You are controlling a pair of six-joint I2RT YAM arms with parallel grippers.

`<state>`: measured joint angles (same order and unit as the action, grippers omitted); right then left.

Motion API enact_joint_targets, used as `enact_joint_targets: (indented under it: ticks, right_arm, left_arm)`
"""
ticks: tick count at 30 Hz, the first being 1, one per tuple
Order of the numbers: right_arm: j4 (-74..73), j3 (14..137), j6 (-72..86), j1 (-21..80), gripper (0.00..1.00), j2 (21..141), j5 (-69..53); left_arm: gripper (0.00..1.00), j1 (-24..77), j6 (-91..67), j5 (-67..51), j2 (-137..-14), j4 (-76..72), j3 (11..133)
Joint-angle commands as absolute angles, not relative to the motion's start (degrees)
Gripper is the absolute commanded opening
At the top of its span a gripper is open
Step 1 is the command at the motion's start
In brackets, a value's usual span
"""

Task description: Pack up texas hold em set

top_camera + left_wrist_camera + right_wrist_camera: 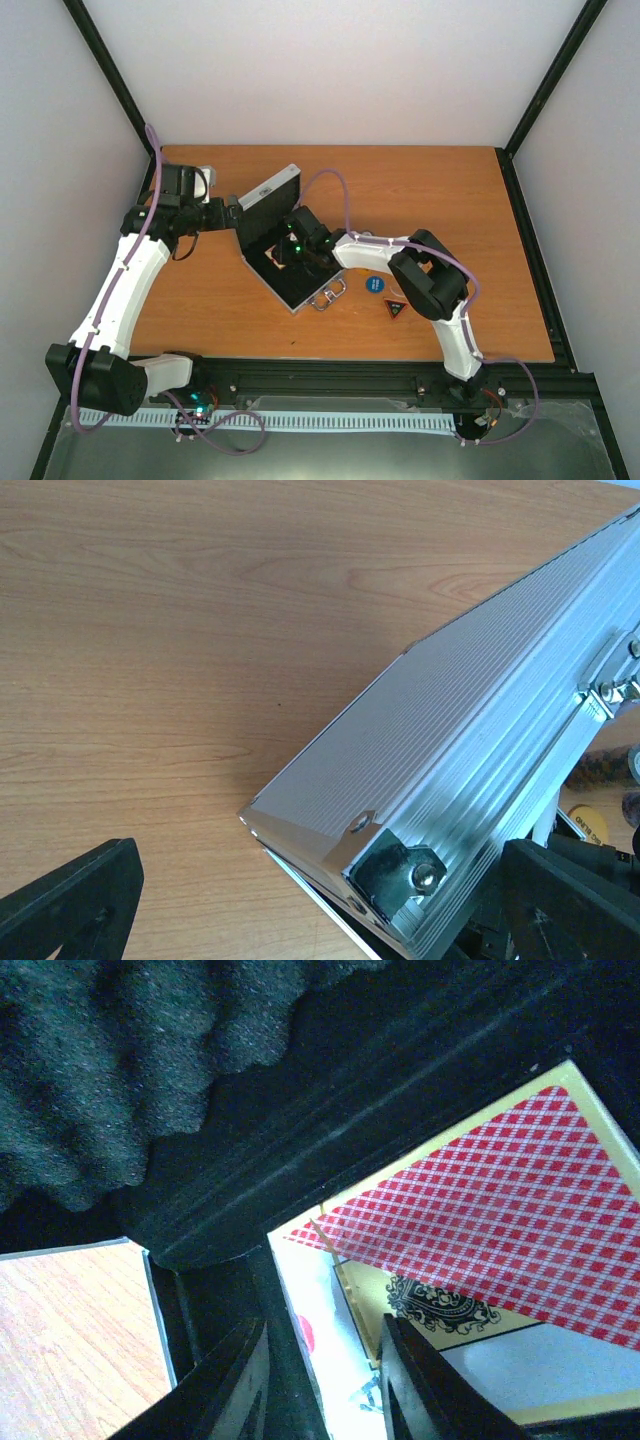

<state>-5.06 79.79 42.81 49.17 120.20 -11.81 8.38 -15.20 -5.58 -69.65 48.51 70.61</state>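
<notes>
The silver case [292, 290] lies open at the table's middle, its lid [268, 193] standing up and black foam lining [110, 1070] inside. My right gripper [283, 256] reaches into the case, and in the right wrist view this gripper [325, 1360] is part open around the red card deck [500, 1210] across its thin white edge, down in the black compartment. My left gripper [320, 880] is open wide, with its fingers [70, 900] on either side of the lid's near corner [400, 865] and not touching it. A blue disc [373, 284] and a dark triangular button [394, 307] lie right of the case.
The case's metal handle [328, 297] sticks out toward the near edge. An orange disc [592, 825] shows under the lid's edge. Bare wooden table [450, 200] stretches right and behind. A black frame [400, 375] runs along the near edge.
</notes>
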Motion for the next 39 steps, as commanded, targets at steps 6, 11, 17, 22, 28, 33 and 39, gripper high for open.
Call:
enact_joint_targets:
  ticks: [6,11,17,22,28,33,39]
  right_arm:
    - [-11.0,80.4,39.8,49.5,0.35,115.6,-8.7]
    - [-15.7,79.6,38.5,49.5,0.53,108.8,-4.3]
    - [-27.1,79.3,37.4,49.4,0.81,102.3,1.5]
    - [-38.8,78.1,37.9,49.4,1.00,96.9,7.0]
    - [-48.0,74.3,39.6,49.3,1.00,91.0,10.0]
    - [-50.3,68.6,42.6,49.2,1.00,86.7,9.5]
    - [-52.3,65.4,45.3,49.1,1.00,85.4,9.7]
  left_arm:
    - [1.00,8.5,-15.3,-4.3,-69.4,50.2,71.6]
    - [1.00,8.5,-15.5,-4.4,-69.6,50.0,71.6]
    - [1.00,8.5,-15.4,-4.4,-70.0,50.2,72.3]
    - [1.00,8.5,-15.4,-4.4,-70.0,50.6,73.3]
    - [1.00,8.5,-15.9,-6.2,-69.6,50.1,74.5]
    - [1.00,8.5,-16.8,-9.2,-68.7,49.5,75.2]
    - [1.00,8.5,-17.2,-9.6,-68.6,49.7,75.7]
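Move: The small blind disc, apparently the next piece, lies about 24 cm to the right of the right hand, 7 cm back and 2 cm lower. The card deck is right at its fingertips, middle some 3 cm right and 2 cm ahead. The case handle sits about 13 cm right and 9 cm back, the big blind disc 21 cm right and 2 cm back. From the left hand the small blind lies roughly 32 cm right, 11 cm back, 22 cm down. The card deck is left in the case: the right fingers lift off it and spread from a third open to fully open while rising about 11 cm. The right hand then swings some 20 cm right and 9 cm back, out over the case's near edge towards the small blind disc, sinking again by about 4 cm as the wrist rolls some 30 degrees to bring the fingers more upright. The open left hand rises slightly beside the lid. ##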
